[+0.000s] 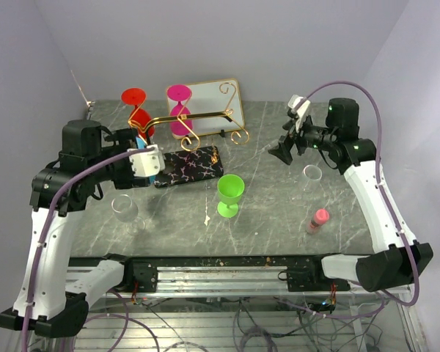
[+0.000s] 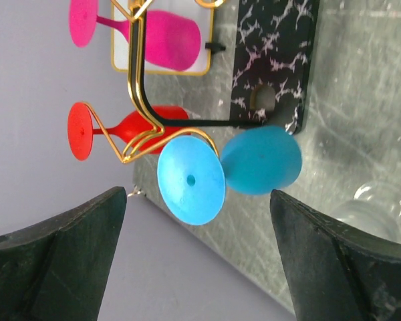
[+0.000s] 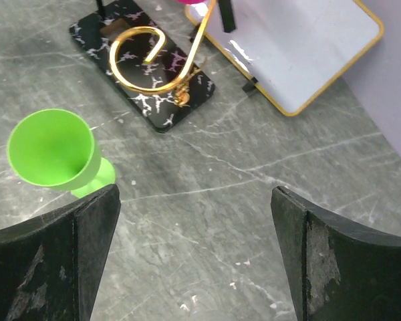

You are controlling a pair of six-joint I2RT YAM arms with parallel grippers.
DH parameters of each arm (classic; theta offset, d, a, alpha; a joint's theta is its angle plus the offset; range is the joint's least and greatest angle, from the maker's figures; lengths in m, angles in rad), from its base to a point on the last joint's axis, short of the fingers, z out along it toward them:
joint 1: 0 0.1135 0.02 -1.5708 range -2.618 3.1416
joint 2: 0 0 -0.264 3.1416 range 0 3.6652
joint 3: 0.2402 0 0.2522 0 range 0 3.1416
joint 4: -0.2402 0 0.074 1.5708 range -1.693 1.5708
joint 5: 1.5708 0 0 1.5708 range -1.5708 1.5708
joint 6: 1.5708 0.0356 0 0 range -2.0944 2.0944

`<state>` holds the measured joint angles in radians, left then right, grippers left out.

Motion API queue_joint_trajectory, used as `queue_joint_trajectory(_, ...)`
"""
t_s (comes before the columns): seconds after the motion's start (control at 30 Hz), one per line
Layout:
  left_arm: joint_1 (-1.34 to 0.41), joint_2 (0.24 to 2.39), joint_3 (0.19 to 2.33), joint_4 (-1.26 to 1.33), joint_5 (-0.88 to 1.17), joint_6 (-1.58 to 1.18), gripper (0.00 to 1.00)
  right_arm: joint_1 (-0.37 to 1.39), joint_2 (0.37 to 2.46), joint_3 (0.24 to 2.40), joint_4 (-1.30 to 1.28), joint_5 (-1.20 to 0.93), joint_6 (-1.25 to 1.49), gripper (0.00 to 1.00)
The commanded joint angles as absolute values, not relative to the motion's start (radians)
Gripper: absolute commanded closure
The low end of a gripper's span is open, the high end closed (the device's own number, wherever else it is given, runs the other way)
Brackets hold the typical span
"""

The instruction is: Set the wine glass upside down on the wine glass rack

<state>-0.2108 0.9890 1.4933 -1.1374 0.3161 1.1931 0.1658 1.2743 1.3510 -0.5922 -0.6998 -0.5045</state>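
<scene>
The gold wire wine glass rack (image 1: 198, 117) stands on its black marbled base (image 1: 194, 166). Red (image 1: 135, 100) and pink (image 1: 180, 99) wine glasses hang from it foot up. In the left wrist view a blue wine glass (image 2: 207, 175) hangs on the rack's wire (image 2: 137, 87) beside the red one (image 2: 130, 128). My left gripper (image 2: 197, 261) is open just short of its foot and touches nothing. A green wine glass (image 1: 229, 193) stands upright in front of the base. My right gripper (image 1: 284, 151) hovers open over the table, right of the green glass (image 3: 53, 152).
A gold-rimmed white tray (image 1: 214, 94) leans behind the rack. Clear glasses stand at the left (image 1: 125, 209) and right (image 1: 312, 173). A small pink bottle (image 1: 317, 220) lies front right. The lilac walls close in behind and to both sides.
</scene>
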Motion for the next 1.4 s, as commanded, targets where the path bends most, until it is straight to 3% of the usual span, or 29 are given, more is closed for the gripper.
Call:
queue_joint_trajectory(0.0,-0.216,0.983,1.506,-1.020,0.421,0.988,0.01,0.215,1.301,1.401,-0.784,-0.735,-0.596,0.07)
queue_joint_trajectory(0.27,-0.212,0.981,1.509,-0.832,0.331,0.694,0.01,0.363,1.265,1.296,-0.897,-0.699,-0.679,0.13)
queue_joint_trajectory(0.73,-0.209,0.995,1.499,-0.824,0.352,0.715,0.01,0.624,1.339,1.305,-0.940,-0.644,-0.814,0.26)
queue_joint_trajectory(1.37,-0.193,1.023,1.502,-0.787,0.381,0.649,0.01,0.784,1.516,1.393,-0.974,-0.457,-0.838,0.42)
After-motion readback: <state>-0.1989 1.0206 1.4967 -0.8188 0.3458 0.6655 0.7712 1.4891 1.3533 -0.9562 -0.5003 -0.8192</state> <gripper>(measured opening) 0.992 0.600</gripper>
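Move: The green glass stands some 15 cm behind my right hand, about 15 cm to its left and roughly 21 cm below. The rack's near right hook hangs about level with that hand, some 10 cm to its left and slightly lower; the marble rack base is straight left, about 27 cm off and 29 cm down. From my left hand the green glass is about 5 cm back, 24 cm right and 25 cm below; the blue glass hangs 3 cm ahead, 3 cm left and 9 cm lower. I swing my open right hand back and to the left while sinking, close to 14 cm back, 12 cm left and 13 cm down, to the green glass, turning counter-clockwise by about 35 degrees and rolling as I go, its fingers narrowing partway. My left hand, already free of the blue glass, rises about 5 cm and eases forward and a little right, rolling some 25 degrees with its fingers still wide. ##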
